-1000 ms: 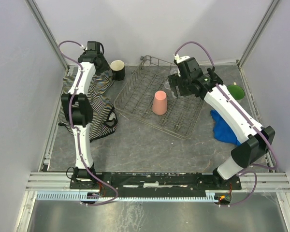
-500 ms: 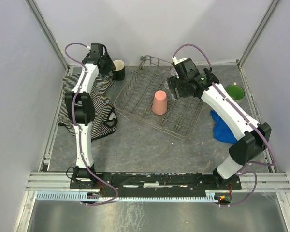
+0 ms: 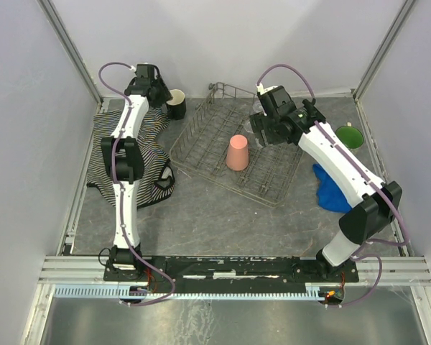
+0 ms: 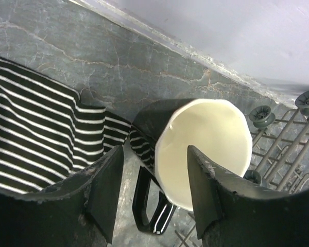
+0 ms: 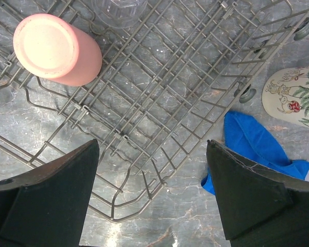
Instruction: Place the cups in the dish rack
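Observation:
The black mug [image 3: 177, 102] with cream interior [image 4: 203, 141] stands upright at the back left, beside the dish rack [image 3: 201, 144]. My left gripper [image 3: 160, 92] is open above it [image 4: 154, 198]. One finger is over the mug's inside and the other is outside, with the handle [image 4: 147, 200] between them. The pink tumbler [image 3: 238, 152] stands upside down in the rack [image 5: 170, 103], also seen from the right wrist [image 5: 54, 49]. The clear glass [image 5: 118, 10] sits in the rack. My right gripper [image 3: 264, 128] is open and empty above the rack [image 5: 152, 190]. The floral mug [image 3: 350, 136] stands right of the rack [image 5: 293, 98].
A black-and-white striped cloth [image 3: 140, 154] lies left of the rack, reaching the black mug [image 4: 31, 128]. A blue cloth [image 3: 332, 188] lies on the table at the rack's right side [image 5: 252, 141]. Walls close in the back and both sides.
My left gripper has moved back and right, closer over the black mug. My right gripper has barely moved over the rack.

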Motion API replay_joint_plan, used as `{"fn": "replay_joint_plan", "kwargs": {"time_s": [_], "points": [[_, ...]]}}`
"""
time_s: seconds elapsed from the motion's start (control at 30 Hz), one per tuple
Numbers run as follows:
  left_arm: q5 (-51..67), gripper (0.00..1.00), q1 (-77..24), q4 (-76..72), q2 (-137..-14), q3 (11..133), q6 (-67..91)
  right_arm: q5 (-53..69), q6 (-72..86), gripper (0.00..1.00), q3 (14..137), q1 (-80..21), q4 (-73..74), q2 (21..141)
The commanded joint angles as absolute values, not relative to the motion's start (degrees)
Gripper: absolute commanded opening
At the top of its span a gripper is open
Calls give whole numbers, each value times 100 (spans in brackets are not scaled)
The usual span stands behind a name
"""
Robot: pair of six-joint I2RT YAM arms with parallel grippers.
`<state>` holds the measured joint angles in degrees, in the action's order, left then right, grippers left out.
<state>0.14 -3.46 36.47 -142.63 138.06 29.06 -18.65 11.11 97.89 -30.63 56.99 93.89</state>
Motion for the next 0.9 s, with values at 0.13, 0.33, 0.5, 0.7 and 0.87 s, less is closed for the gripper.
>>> {"fn": "replay_joint_plan", "kwargs": {"time_s": [0.13, 0.33, 0.5, 0.7, 0.87], "points": [[78, 55, -388, 3417, -14634, 14331, 2847, -2138, 1170, 92, 10248, -3054, 5769, 9609], [62, 40, -395, 3483, -14744, 14309, 2848, -2055, 1138, 92, 10364, -3051, 5774, 9774], [-29, 13, -387, 3392, -14739, 14311, 3045, -2000, 1075, 92, 10476, -3045, 5792, 9850], [541, 3, -245, 3106, -14655, 14151, 3647, -1427, 996, 92, 10402, -2946, 5662, 9799], [1360, 3, -44, 2315, -14207, 13507, 4436, -101, 1147, 92, 10129, -2546, 5232, 9586]]}}
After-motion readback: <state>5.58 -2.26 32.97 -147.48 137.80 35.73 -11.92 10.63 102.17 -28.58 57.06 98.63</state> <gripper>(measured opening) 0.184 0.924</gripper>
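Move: The black mug stands upright below my open left hand, its middle about 5 cm to the right, 2 cm ahead and 8 cm down. The striped cloth's middle is some 16 cm back and 10 cm left of this hand; the dish rack's is about 14 cm back and 26 cm right, and in it the pink cup, 19 cm back and 24 cm right. From my right hand the mug lies roughly 27 cm ahead, 24 cm left and 18 cm down. I sink my left hand about 4 cm onto the mug's left rim, one finger going inside the mouth and the other staying outside, then close until they pinch the wall between them. Holding on, I start to roll the wrist some 8 degrees, its left side dipping. My right hand, open above the rack, eases about 2 cm forward and left. ##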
